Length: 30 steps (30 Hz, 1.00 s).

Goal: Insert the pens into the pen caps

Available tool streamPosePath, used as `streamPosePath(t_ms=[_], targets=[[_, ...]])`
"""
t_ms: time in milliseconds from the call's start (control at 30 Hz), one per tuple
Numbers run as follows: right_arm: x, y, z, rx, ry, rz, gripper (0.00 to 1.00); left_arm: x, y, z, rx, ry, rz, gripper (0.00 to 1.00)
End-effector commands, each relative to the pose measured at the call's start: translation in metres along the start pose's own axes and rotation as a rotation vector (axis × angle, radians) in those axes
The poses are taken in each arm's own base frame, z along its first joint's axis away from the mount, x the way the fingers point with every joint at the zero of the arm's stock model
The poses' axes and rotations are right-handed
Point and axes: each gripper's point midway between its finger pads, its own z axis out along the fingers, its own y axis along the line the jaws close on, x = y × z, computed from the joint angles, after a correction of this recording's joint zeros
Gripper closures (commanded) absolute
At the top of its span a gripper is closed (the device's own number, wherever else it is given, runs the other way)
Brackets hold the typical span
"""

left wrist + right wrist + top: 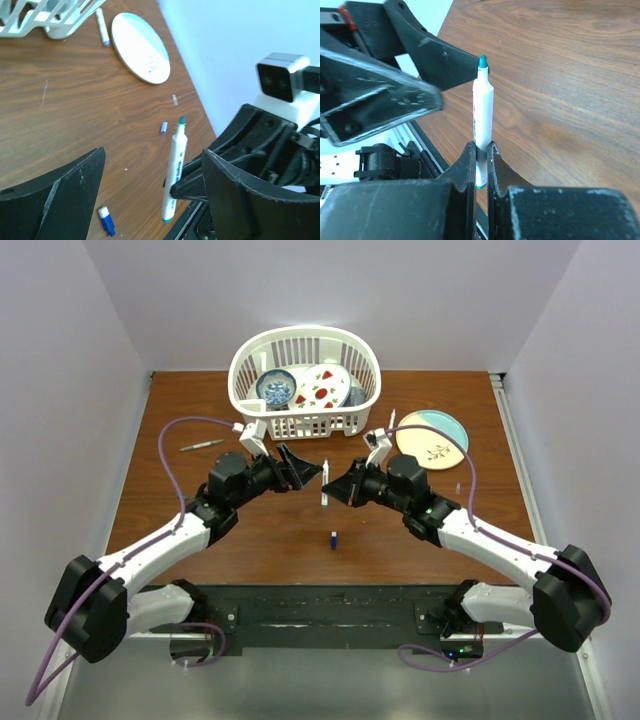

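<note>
My right gripper (481, 150) is shut on the lower barrel of a white pen (482, 117), holding it upright above the table with its bare teal tip (482, 61) pointing up. From above, that pen (325, 486) hangs between the two grippers. My left gripper (150, 160) is open and empty, and its fingers (445, 59) stand close to the pen's tip. A blue-and-white pen cap (106, 220) lies on the wood below, and a smaller blue cap (163, 127) lies farther off. In the top view the right gripper (333, 488) faces the left gripper (308, 470).
A white basket (305, 420) with plates stands at the back. A pale round plate (432, 437) lies right of it. A grey pen (200, 445) lies at the far left. Another white pen (102, 27) lies by the basket, and a small clear piece (174, 99) sits near the table edge.
</note>
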Motion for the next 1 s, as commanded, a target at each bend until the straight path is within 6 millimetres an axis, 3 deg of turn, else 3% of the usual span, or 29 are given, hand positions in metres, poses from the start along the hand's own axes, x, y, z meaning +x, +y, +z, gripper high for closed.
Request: streamPosePath(t_ms=[0, 333, 500, 567, 600, 633, 733, 967], targets=[[-0.002, 0.012, 0.0, -0.054, -0.003, -0.01, 1.0, -0.006, -0.022, -0.002, 0.117, -0.024, 0.049, 0.19], [0.002, 0.035, 0.001, -0.135, 0.02, -0.045, 1.0, 0.009, -0.022, 0.011, 0.162, 0.052, 0.062, 0.33], [0.005, 0.036, 0.002, -0.137, 0.029, -0.043, 1.0, 0.011, -0.033, 0.009, 0.216, 0.072, 0.059, 0.71], [0.008, 0.036, 0.003, -0.143, 0.041, -0.037, 0.94, 0.01, -0.037, 0.008, 0.238, 0.073, 0.056, 0.92], [0.009, 0.04, 0.002, -0.168, 0.046, -0.037, 0.89, 0.011, -0.04, 0.006, 0.25, 0.078, 0.054, 0.97], [0.011, 0.042, 0.002, -0.181, 0.054, -0.028, 0.8, 0.009, -0.045, 0.005, 0.263, 0.078, 0.045, 1.0], [0.023, 0.044, 0.0, -0.228, 0.081, 0.001, 0.65, 0.006, -0.053, -0.001, 0.291, 0.069, 0.04, 1.0], [0.03, 0.051, -0.003, -0.296, 0.087, 0.028, 0.61, -0.004, -0.068, -0.01, 0.332, 0.04, 0.029, 1.0]])
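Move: The pen that the left gripper goes for stands upright in the right fingers, tip up and leaning forward; its middle is about 4 cm to the left hand's right, 2 cm back and 2 cm lower. The blue pen cap lies on the table some 6 cm back, 5 cm right and 20 cm below the left hand; the white basket's middle is roughly 30 cm ahead, 3 cm left and 15 cm lower. From the right hand, the pen's middle is about 1 cm ahead and 1 cm up, level sideways. Bring the left gripper about 3 cm right and as far back, turning it some 15 degrees clockwise, and close it on the pen's upper part below the teal tip while the right hand, still pinching the pen lower down, carries it back and left, about 4 cm in all. Once the left fingers have shut, open the right ones part way and let go. ##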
